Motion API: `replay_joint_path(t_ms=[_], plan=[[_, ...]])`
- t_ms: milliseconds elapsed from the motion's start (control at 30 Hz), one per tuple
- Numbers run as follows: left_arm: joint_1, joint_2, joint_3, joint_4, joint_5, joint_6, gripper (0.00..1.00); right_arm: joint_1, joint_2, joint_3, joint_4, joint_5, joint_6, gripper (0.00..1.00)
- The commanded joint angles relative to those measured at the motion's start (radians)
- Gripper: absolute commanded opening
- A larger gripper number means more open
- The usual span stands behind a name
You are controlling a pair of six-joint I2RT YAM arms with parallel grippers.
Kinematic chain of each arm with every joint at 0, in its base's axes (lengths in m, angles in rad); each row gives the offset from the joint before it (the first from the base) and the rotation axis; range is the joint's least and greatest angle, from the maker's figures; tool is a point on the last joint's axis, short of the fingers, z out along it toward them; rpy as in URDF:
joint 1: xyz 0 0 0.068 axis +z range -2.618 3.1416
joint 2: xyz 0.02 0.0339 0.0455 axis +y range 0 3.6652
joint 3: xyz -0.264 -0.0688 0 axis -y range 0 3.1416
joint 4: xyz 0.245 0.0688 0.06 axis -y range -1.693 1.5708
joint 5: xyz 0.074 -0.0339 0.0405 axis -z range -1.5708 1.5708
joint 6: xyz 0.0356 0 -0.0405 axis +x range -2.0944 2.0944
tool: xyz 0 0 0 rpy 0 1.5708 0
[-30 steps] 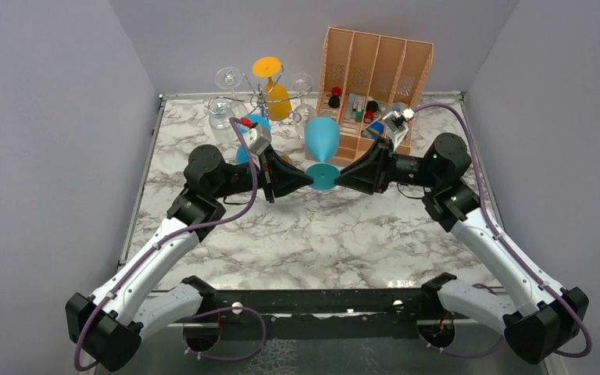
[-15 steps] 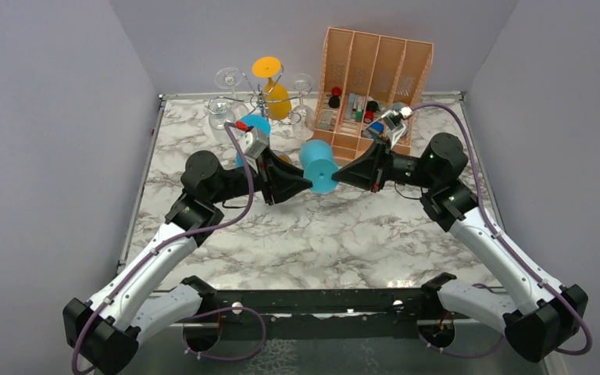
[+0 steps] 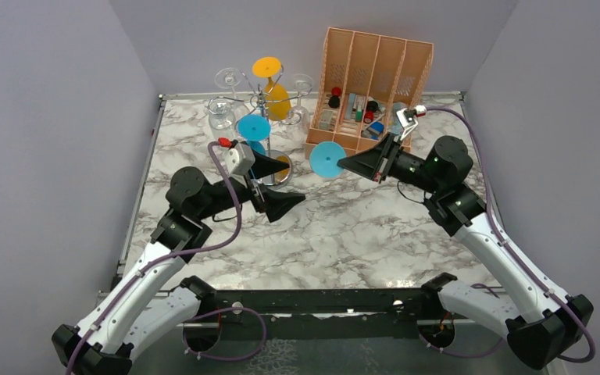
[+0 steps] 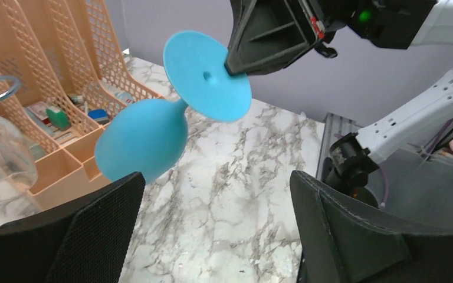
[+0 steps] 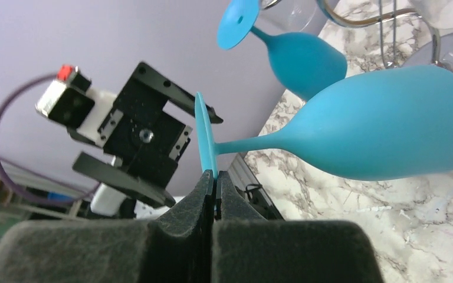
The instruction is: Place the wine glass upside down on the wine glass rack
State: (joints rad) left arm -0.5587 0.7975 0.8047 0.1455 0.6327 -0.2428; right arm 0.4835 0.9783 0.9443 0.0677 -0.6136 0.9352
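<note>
My right gripper (image 3: 344,162) is shut on the rim of the foot of a blue wine glass (image 3: 326,160) and holds it in the air, roughly on its side. In the right wrist view its fingertips (image 5: 214,177) pinch the foot's edge and the bowl (image 5: 389,130) points away. My left gripper (image 3: 295,184) is open and empty, below and left of the glass; its fingers (image 4: 94,230) frame the bowl (image 4: 141,138). The silver wire wine glass rack (image 3: 264,101) stands at the back left, with a second blue glass (image 3: 252,127) hanging on it.
An orange glass (image 3: 275,87) and clear glasses (image 3: 226,78) hang on the rack. The orange slotted organiser (image 3: 375,74) with small items stands just behind the held glass. Grey walls close in the marble table (image 3: 344,234) on three sides.
My left gripper has let go of the glass foot, opened and pulled back to the left. My right gripper has tipped the glass from upright onto its side and carried it back.
</note>
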Motion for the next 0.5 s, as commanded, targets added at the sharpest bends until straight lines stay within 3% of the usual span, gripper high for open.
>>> replay_joint_path(t_ms=[0,467], plan=[[-0.002,-0.048,-0.054,-0.075,-0.071,0.089,0.99,0.004,-0.018,0.01,-0.019,0.179,0.128,0.01],[-0.002,-0.334,-0.353,-0.01,-0.062,0.352,0.99,0.004,0.137,0.116,0.072,0.302,0.233,0.01]])
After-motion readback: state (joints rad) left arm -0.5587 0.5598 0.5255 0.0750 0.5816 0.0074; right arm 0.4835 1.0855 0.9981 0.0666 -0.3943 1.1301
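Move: The right hand holds the upturned blue wine glass by its foot; the rack's free front-right hook is roughly 9 cm ahead of this hand and 12 cm to its left, at about its height. From the same hand, the blue glass already hanging is some 8 cm ahead and 19 cm left, about 10 cm lower; the near clear glass is 18 cm ahead and 8 cm left, 9 cm lower. From the empty left hand the hook is about 13 cm ahead, 2 cm left. Forward and nearly level, the right hand carries the blue glass about 5.5 cm towards the free hook, keeping its pinch on the foot. Meanwhile its wrist turns some 12 degrees clockwise and tips a similar amount, swinging the bowl back towards the base. The left hand, already clear and open, drops some 8 cm away from the glass, drifting left and slightly back. ##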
